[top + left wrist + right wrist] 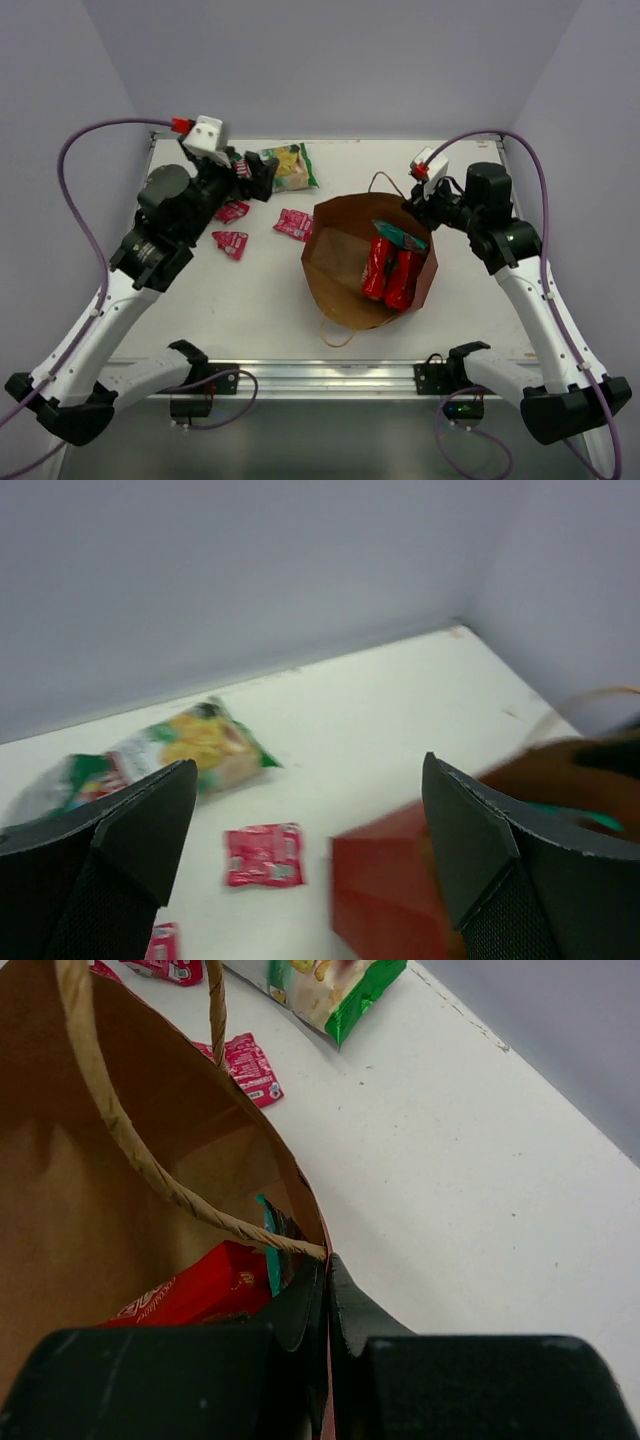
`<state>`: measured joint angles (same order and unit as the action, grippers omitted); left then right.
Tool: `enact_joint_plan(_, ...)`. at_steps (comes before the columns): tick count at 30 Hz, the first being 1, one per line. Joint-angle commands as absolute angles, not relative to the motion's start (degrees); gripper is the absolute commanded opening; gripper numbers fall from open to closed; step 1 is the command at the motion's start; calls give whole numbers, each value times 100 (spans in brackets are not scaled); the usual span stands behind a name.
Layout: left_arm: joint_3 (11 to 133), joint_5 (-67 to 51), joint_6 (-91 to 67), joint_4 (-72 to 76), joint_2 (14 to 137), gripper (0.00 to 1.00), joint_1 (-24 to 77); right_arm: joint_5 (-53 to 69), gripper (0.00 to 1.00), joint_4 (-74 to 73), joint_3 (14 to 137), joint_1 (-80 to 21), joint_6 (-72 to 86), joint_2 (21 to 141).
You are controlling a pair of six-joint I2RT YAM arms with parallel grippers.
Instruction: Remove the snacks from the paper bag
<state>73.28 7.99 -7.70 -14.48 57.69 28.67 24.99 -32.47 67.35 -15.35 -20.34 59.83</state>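
Observation:
The paper bag point(345, 285) stands open in the middle of the table, red-brown outside and tan inside. Two red packets point(390, 272) and a teal packet point(402, 236) lie inside it; one red packet and the teal packet also show in the right wrist view. My right gripper point(416, 205) is shut on the bag's far rim point(322, 1245) by a handle point(150, 1165). The green-white chip bag point(288, 167) and three red-pink sachets point(293, 224) point(232, 211) point(230, 243) lie on the table left of the bag. My left gripper point(264, 178) is open and empty above them.
The left wrist view shows the chip bag point(170, 745), a sachet point(263, 855) and the bag's red-brown side point(400, 890) between the open fingers point(130, 840). The white table point(260, 300) is walled at the back and sides. A second handle point(336, 335) hangs at the bag's near side.

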Motion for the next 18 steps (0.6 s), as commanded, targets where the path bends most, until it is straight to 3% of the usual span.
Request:
enact_joint_plan(1, 7198, 814, -1695, -1881, 6134, 100, 4299, 2593, 0, -2900, 7180, -1547, -1934, 6003)
enact_joint_plan(4, 7198, 1509, -1845, -1750, 6582, 100, 5628, 2549, 0, -2909, 7181, -1547, -1898, 5994)
enact_joint_plan(7, 7198, 2029, -2082, -1574, 7126, 100, 6185, 2435, 0, -2900, 7163, -1547, -1872, 5968)
enact_joint_plan(18, 7409, 2197, -2356, -784, 8892, 97, 6469, 2276, 0, -2786, 6996, -1547, -1758, 5933)
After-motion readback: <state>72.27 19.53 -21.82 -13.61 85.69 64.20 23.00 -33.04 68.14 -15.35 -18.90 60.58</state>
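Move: The left red snack in the open paper bag lies about 26 cm to the right of the empty left hand, some 5 cm back and 30 cm below. The other red snack stands beside it, about 31 cm right of the hand and 6 cm back; the teal snack is level to 1 cm ahead and 31 cm right. A pink packet lies on the table 7 cm ahead and 7 cm right. From the right hand, the left red snack is 6 cm left, 4 cm back, 20 cm lower. The red snacks in the paper bag are what the left hand heads for, fingers staying wide open: it swings quickly right about 24 cm, drawing back 8 cm, and mostly later drops some 19 cm into the bag's mouth, turning clockwise and tipping down about 25 degrees. The right hand stays put, still pinching the bag's right rim. ##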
